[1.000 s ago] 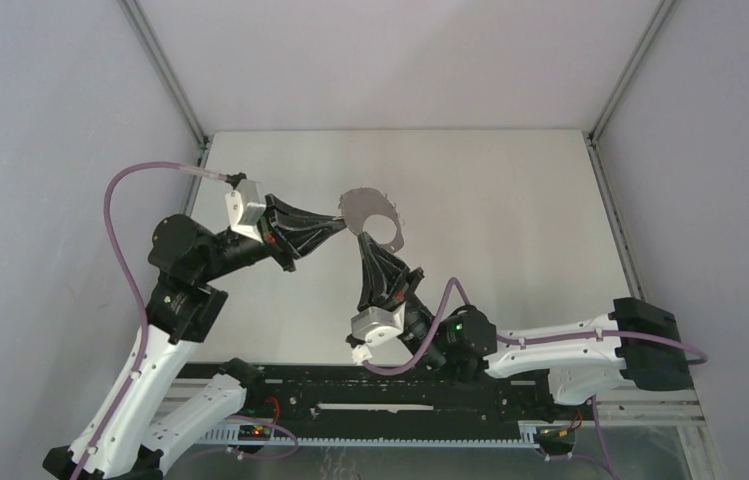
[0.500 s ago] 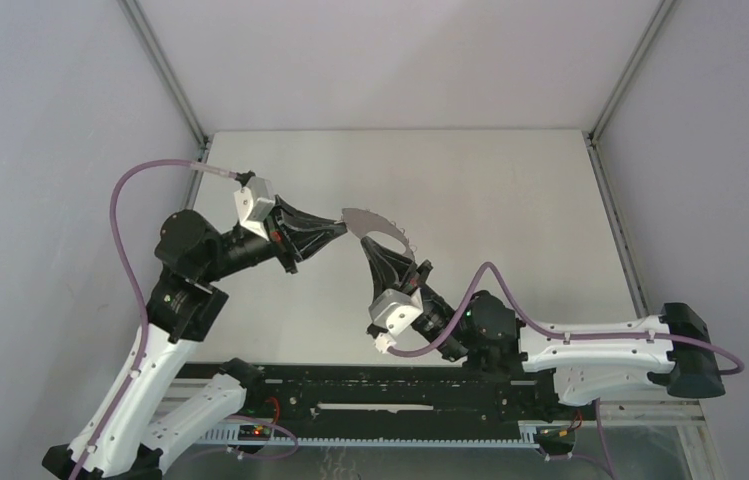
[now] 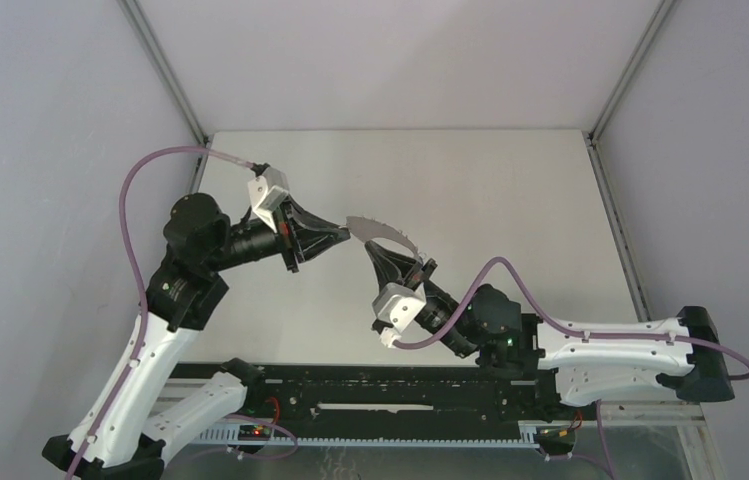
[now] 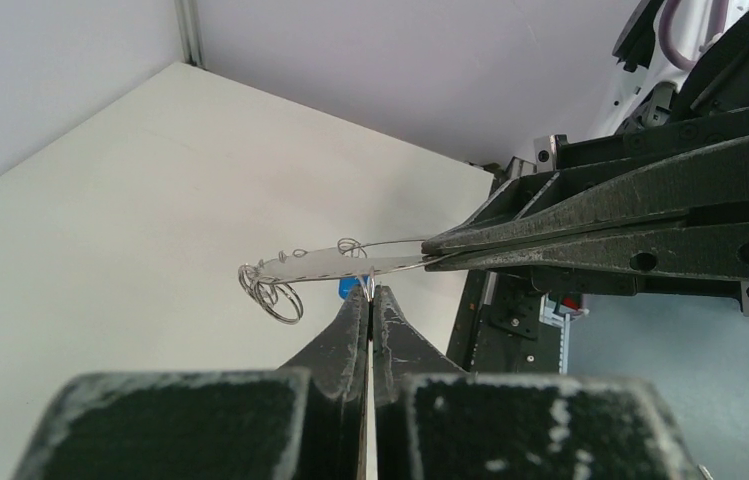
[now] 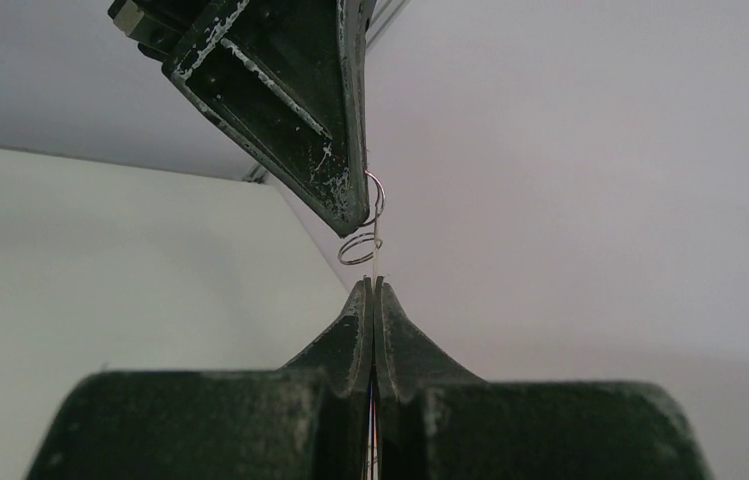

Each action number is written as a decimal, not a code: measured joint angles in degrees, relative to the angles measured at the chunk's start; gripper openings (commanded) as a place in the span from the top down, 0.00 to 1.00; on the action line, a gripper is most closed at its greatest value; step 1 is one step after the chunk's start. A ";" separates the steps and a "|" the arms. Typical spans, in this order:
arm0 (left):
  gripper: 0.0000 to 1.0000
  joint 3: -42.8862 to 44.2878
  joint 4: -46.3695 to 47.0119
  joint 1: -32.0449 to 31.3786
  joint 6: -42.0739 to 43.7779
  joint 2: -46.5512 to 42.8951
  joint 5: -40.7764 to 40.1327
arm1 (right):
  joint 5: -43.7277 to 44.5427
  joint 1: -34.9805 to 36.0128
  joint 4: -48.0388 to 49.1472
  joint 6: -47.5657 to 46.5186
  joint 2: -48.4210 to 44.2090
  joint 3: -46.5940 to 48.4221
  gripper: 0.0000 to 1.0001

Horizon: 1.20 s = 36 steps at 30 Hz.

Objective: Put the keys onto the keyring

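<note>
The keyring (image 3: 390,230) is a thin grey metal ring held in the air between both grippers, nearly edge-on from above. My left gripper (image 3: 348,232) is shut on a small wire loop at its left rim. My right gripper (image 3: 382,252) is shut on its near rim. In the left wrist view the keyring (image 4: 320,262) runs flat above my shut left gripper (image 4: 371,292), and the right gripper (image 4: 432,262) pinches it from the right. A bit of blue key head (image 4: 347,288) shows behind my left fingertips. Small split rings (image 4: 278,296) hang at the keyring's far end. No other key shows.
The white table (image 3: 510,200) lies below the held ring, closed in by grey walls with metal corner posts (image 3: 165,70). The black base rail (image 3: 400,395) runs along the near edge. Purple cables (image 3: 140,190) loop off both wrists.
The keyring has tipped from nearly face-on to nearly edge-on. The left wrist rose and moved right. The right arm stretched out to the right, its gripper still on the ring.
</note>
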 measured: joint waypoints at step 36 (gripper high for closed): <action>0.58 6.27 -12.02 0.17 3.10 1.57 4.20 | -0.04 2.27 -7.82 1.16 -3.48 1.51 1.00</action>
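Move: The left fingers hold a wire ring on the keyring plate's rim, right at their tips. The plate's middle lies about 5 cm to the right, roughly level in depth and height, with the blue key some 6 cm right and 3 cm lower. From the right hand, which pinches the plate, the ring lies about 3 cm left, 1 cm ahead and 1 cm above. The left fingers open, let go of the ring and draw back about 2 cm; the right keeps its pinch, easing back 1.5 cm. ##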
